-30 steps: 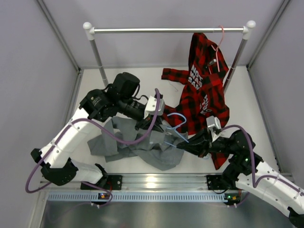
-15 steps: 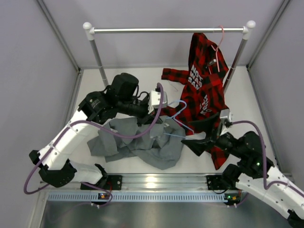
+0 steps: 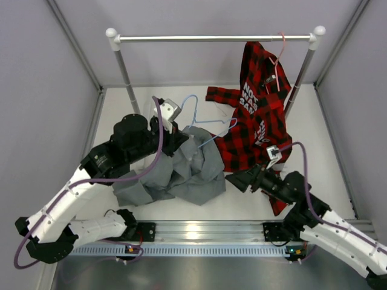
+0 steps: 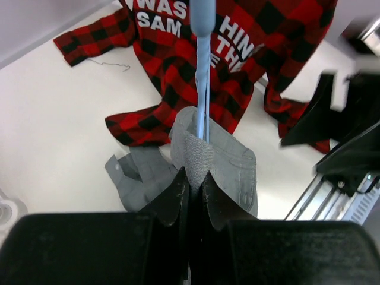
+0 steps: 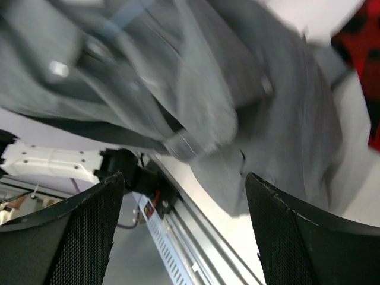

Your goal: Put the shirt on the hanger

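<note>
The grey shirt (image 3: 193, 172) lies bunched on the white table, one part lifted up to my left gripper (image 3: 175, 134). That gripper is shut on a fold of the shirt (image 4: 214, 155) together with the light-blue hanger (image 3: 208, 121), whose wire (image 4: 202, 71) runs straight out from the closed fingertips (image 4: 181, 187). The hanger's hook points toward the back. My right gripper (image 3: 237, 180) stands open just right of the shirt heap, holding nothing. In the right wrist view, blurred grey shirt (image 5: 237, 89) fills the space beyond its spread fingers (image 5: 77, 237).
A red-and-black plaid shirt (image 3: 257, 115) hangs from a pink hanger (image 3: 279, 51) on the rack bar (image 3: 211, 38) and trails onto the table. The rack's posts (image 3: 126, 75) stand behind the arms. A metal rail (image 3: 199, 229) runs along the near edge.
My left arm has swung back and left, carrying the hanger and a fold of the shirt. My right gripper has opened, come off the hanger and dropped beside the shirt.
</note>
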Robot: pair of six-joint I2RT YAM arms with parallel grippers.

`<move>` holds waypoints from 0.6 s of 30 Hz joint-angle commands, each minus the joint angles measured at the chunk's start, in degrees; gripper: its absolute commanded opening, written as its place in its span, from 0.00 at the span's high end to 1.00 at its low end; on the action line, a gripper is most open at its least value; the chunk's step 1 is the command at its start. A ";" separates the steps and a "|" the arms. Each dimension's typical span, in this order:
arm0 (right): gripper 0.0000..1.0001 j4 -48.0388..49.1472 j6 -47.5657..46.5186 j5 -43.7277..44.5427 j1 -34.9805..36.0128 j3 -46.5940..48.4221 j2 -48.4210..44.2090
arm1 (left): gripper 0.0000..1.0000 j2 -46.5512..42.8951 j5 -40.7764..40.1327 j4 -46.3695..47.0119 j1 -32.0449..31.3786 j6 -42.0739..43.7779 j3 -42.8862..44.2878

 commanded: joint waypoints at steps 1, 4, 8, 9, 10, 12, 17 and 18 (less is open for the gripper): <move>0.21 22.80 11.07 -5.03 0.59 -5.81 7.07 | 1.00 -1.70 -4.40 13.01 -0.11 -6.51 -3.21; 0.22 27.78 10.80 -0.72 0.77 -6.34 14.36 | 1.00 -2.58 -3.34 13.90 -0.11 -6.78 -4.45; 0.24 33.61 8.88 0.86 0.77 -5.99 21.32 | 1.00 -3.02 -2.46 13.90 -0.11 -6.08 -5.42; 0.25 33.88 7.91 1.30 0.77 -4.94 23.07 | 1.00 -3.11 -0.63 13.90 -0.11 -5.99 -5.68; 0.28 34.40 7.56 1.92 0.77 -4.59 24.48 | 1.00 -3.20 -0.35 14.16 -0.11 -6.25 -5.77; 0.33 37.82 7.29 2.10 0.95 -4.23 28.79 | 1.00 -3.63 0.09 15.03 -0.11 -6.43 -6.65; 0.95 41.45 7.55 3.32 0.86 -4.23 32.50 | 1.00 -4.78 -0.26 15.39 -0.11 -5.73 -7.88; 1.00 40.04 6.94 3.94 0.86 -4.14 31.71 | 1.00 -4.78 -1.13 14.00 -0.11 -5.21 -7.71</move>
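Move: The free edge of the grey shirt, beside a front button, lies about 5 cm ahead of the open right hand, 5 cm to its left and 6 cm lower. The blue hanger's middle is roughly 12 cm ahead, 10 cm left and 10 cm above that hand; the plaid shirt's middle is some 20 cm ahead and 9 cm right, lower down. From the left hand the edge lies about 18 cm right, 2 cm back and 18 cm below. The right fingers pinch the grey shirt's free edge by the button, closing from wide open to shut at the end of the reach. That hand first drops quickly by about 7 cm, its fingers tipping down some 10 degrees, then slides left and forward about 4 cm to the edge. The left hand stays put, still gripping the shirt above with the hanger partly inside, and rolls slightly. ##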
